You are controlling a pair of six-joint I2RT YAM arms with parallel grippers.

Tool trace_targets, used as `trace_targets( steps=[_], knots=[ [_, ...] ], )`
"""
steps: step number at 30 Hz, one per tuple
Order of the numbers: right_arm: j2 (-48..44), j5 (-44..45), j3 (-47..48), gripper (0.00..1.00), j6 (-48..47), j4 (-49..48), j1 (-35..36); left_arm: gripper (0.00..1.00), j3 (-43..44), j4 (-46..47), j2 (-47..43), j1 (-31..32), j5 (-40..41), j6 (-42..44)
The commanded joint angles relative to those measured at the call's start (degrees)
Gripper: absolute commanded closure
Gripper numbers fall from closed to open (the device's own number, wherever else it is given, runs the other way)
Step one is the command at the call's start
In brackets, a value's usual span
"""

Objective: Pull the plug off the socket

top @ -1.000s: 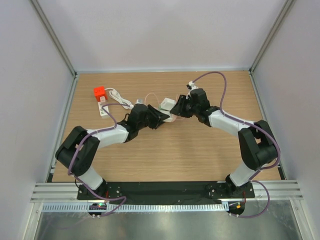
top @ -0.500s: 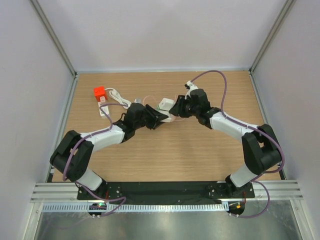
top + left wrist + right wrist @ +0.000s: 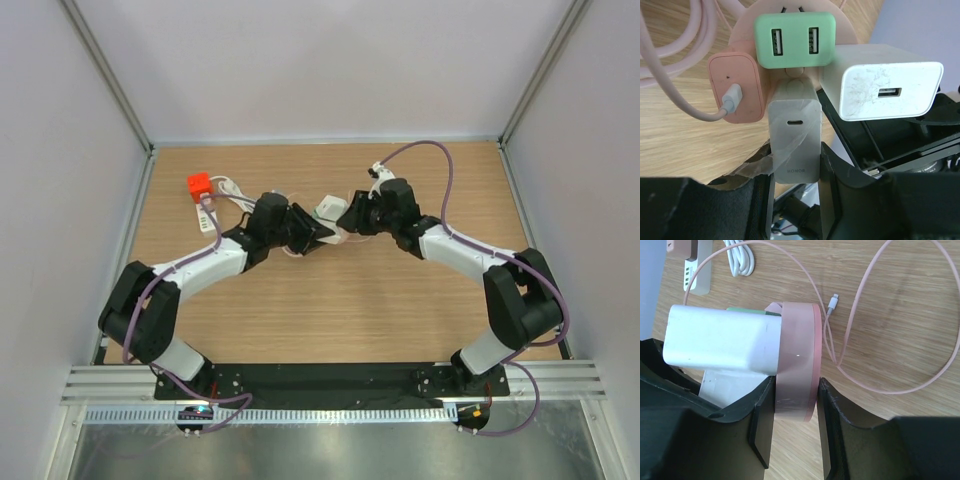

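Note:
A round pink socket (image 3: 797, 370) carries several chargers. A white HONOR plug (image 3: 794, 135) points toward the left wrist camera, and my left gripper (image 3: 796, 167) is shut on its sides. The plug's far end still meets the socket face (image 3: 847, 35). A green plug (image 3: 795, 40), a pink plug (image 3: 737, 87) and a large white plug (image 3: 890, 90) sit around it. My right gripper (image 3: 795, 405) is shut on the socket's rim, one finger on each flat face. In the top view both grippers (image 3: 318, 235) (image 3: 352, 215) meet mid-table at the cluster (image 3: 330, 210).
A thin pink cable (image 3: 920, 385) loops over the wooden table right of the socket. A white power strip (image 3: 208, 212) with an orange block (image 3: 198, 183) and a coiled white cord (image 3: 740, 260) lies at the back left. Grey walls enclose the table.
The left forearm has swung toward the back of the table and the cluster has shifted slightly left. Both grips stay the same.

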State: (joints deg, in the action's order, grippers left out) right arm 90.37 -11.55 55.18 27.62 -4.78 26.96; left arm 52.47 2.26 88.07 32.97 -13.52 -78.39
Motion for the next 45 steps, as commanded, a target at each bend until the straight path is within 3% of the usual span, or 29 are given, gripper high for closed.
trace_targets(
  steps=[1, 4, 6, 12, 19, 25, 34, 41, 45],
  knots=[
    [-0.5, 16.1, -1.0, 0.99, -4.5, -2.9, -4.4, 1.00, 3.7, -11.1, -6.9, -0.8, 0.9, 10.2],
    [0.2, 14.9, -1.3, 0.99, -3.1, -3.3, -5.2, 1.00, 4.1, -13.9, -7.3, -0.8, 2.3, 14.0],
    [0.2, 13.9, -1.6, 0.99, -2.6, -3.7, -6.0, 1.00, 4.0, -12.1, -7.1, -0.9, -2.2, 15.2],
    [0.0, 12.3, -2.6, 0.99, -1.3, -5.2, -7.4, 1.00, 2.6, -2.9, -7.4, -1.1, -9.7, 9.3],
    [0.0, 10.1, -3.1, 0.99, 0.2, -5.9, -9.6, 1.00, 1.1, -8.3, -11.9, -1.2, -1.7, -0.3],
    [0.0, 10.1, -3.5, 0.99, -0.2, -6.2, -9.7, 1.00, 2.2, -12.1, -12.9, -1.2, -2.6, -3.8],
    [-0.3, 8.2, -3.8, 0.99, 0.2, -7.3, -10.0, 1.00, 5.9, -17.2, -13.4, -1.2, -0.5, 13.0],
    [-0.5, -7.0, -5.4, 0.99, 1.4, -11.9, -15.6, 1.00, 1.4, -16.9, -19.5, -1.4, 2.3, 32.6],
    [-0.6, -17.1, -6.5, 0.99, 1.5, -16.0, -18.6, 1.00, -2.8, -19.5, -23.1, -2.2, 9.6, 37.7]
  ],
)
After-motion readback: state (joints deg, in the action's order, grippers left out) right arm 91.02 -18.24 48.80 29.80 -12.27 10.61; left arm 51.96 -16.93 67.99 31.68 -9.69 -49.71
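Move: The left hand already grips the white HONOR plug, still in the round pink socket whose middle lies about 4 cm to its right, 1 cm ahead and 2 cm lower; the large white charger is some 6 cm ahead and 1 cm right, the green charger 4 cm straight ahead and 3 cm lower. The right hand already pinches the socket's rim, the socket's middle about 2 cm to its left, level ahead, 1 cm lower. Right hand pulls the socket about 10 cm right; left, gripping the plug, draws left, up and back. ##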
